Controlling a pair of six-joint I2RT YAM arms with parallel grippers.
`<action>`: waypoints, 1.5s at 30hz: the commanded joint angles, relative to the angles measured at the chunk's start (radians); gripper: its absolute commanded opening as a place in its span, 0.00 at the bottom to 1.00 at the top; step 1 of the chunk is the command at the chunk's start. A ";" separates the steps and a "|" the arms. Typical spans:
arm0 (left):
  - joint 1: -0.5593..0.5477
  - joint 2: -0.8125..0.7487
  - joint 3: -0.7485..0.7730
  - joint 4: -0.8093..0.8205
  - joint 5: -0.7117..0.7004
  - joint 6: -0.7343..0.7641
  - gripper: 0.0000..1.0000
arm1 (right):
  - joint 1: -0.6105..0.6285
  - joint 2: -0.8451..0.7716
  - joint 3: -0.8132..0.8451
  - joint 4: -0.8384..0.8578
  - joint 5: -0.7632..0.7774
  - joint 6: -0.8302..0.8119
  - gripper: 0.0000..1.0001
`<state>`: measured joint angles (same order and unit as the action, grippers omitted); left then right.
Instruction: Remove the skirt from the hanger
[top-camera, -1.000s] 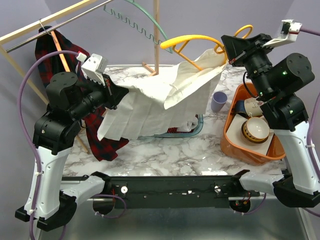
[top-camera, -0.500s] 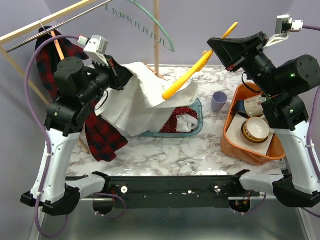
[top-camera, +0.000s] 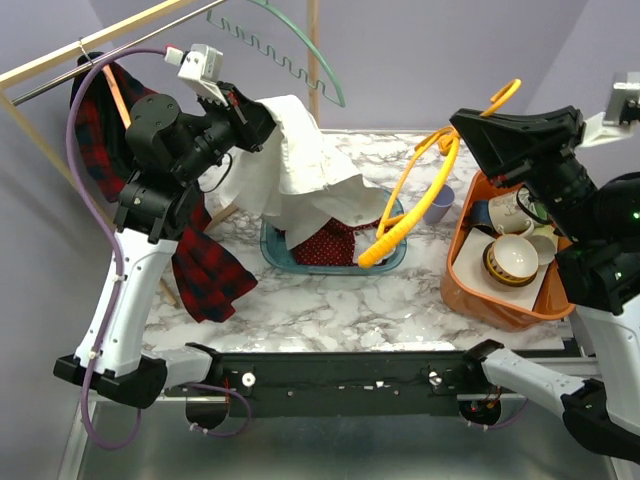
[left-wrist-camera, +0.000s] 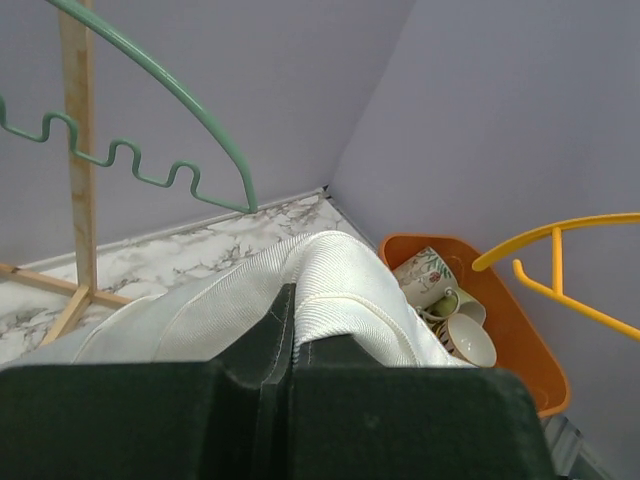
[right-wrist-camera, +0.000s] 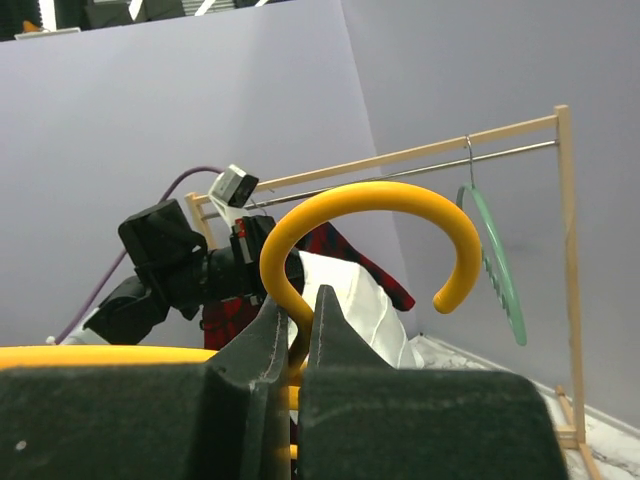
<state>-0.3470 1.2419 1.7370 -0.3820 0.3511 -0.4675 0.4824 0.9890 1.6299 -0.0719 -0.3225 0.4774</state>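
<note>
The white skirt (top-camera: 300, 170) hangs from my left gripper (top-camera: 262, 112), which is shut on its edge, high at the back left; its lower folds drape into the blue tray (top-camera: 272, 250). In the left wrist view the white cloth (left-wrist-camera: 340, 300) is pinched between the shut jaws. My right gripper (top-camera: 462, 124) is shut on the neck of the yellow hanger (top-camera: 415, 195), which hangs free of the skirt, its lower end over the tray. In the right wrist view the hanger's hook (right-wrist-camera: 370, 205) rises from between the jaws of the gripper (right-wrist-camera: 301, 315).
A wooden rack with a metal rail (top-camera: 120, 45) holds a green hanger (top-camera: 300, 60) and a red plaid garment (top-camera: 205, 275). A red dotted cloth (top-camera: 330, 245) lies in the tray. A purple cup (top-camera: 437, 205) and an orange bin (top-camera: 462, 285) of bowls and mugs stand right.
The hanger has come fully out of the skirt and swung right and down with my right gripper. My left gripper has lifted the skirt up and back.
</note>
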 joint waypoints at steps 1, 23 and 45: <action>-0.029 0.004 -0.085 0.187 -0.018 -0.023 0.00 | -0.005 -0.055 -0.047 0.040 0.025 -0.051 0.01; -0.260 0.177 -0.576 0.407 -0.532 0.040 0.00 | -0.005 -0.154 -0.153 0.018 0.072 -0.123 0.01; -0.316 0.229 -0.565 0.235 -0.419 -0.028 0.90 | -0.007 -0.150 -0.237 -0.003 0.112 -0.118 0.01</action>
<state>-0.6525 1.5810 1.0695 -0.0292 -0.1478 -0.5091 0.4824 0.8391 1.4063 -0.0727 -0.2386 0.3573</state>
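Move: Below the left hand, which grips the white skirt, lies the blue-green basin: about 47 cm down, some 10 cm to the right and 3 cm ahead. The red dotted skirt already in it is 8 cm right and 3 cm ahead of the hand; the purple cup stands 35 cm right and 10 cm ahead, both at about basin height. From the right hand, the basin is some 17 cm left, 15 cm ahead and 57 cm down. Carrying the white skirt down into the basin, the left hand drops nearly 40 cm, swinging about 8 cm right early on, then about 6 cm forward, while the wrist tips some 35 degrees towards pointing down. The fingers open wide at the bottom and the hand starts back up by 2 cm. The right hand keeps its grip on the bare yellow hanger and sinks about 5 cm. ##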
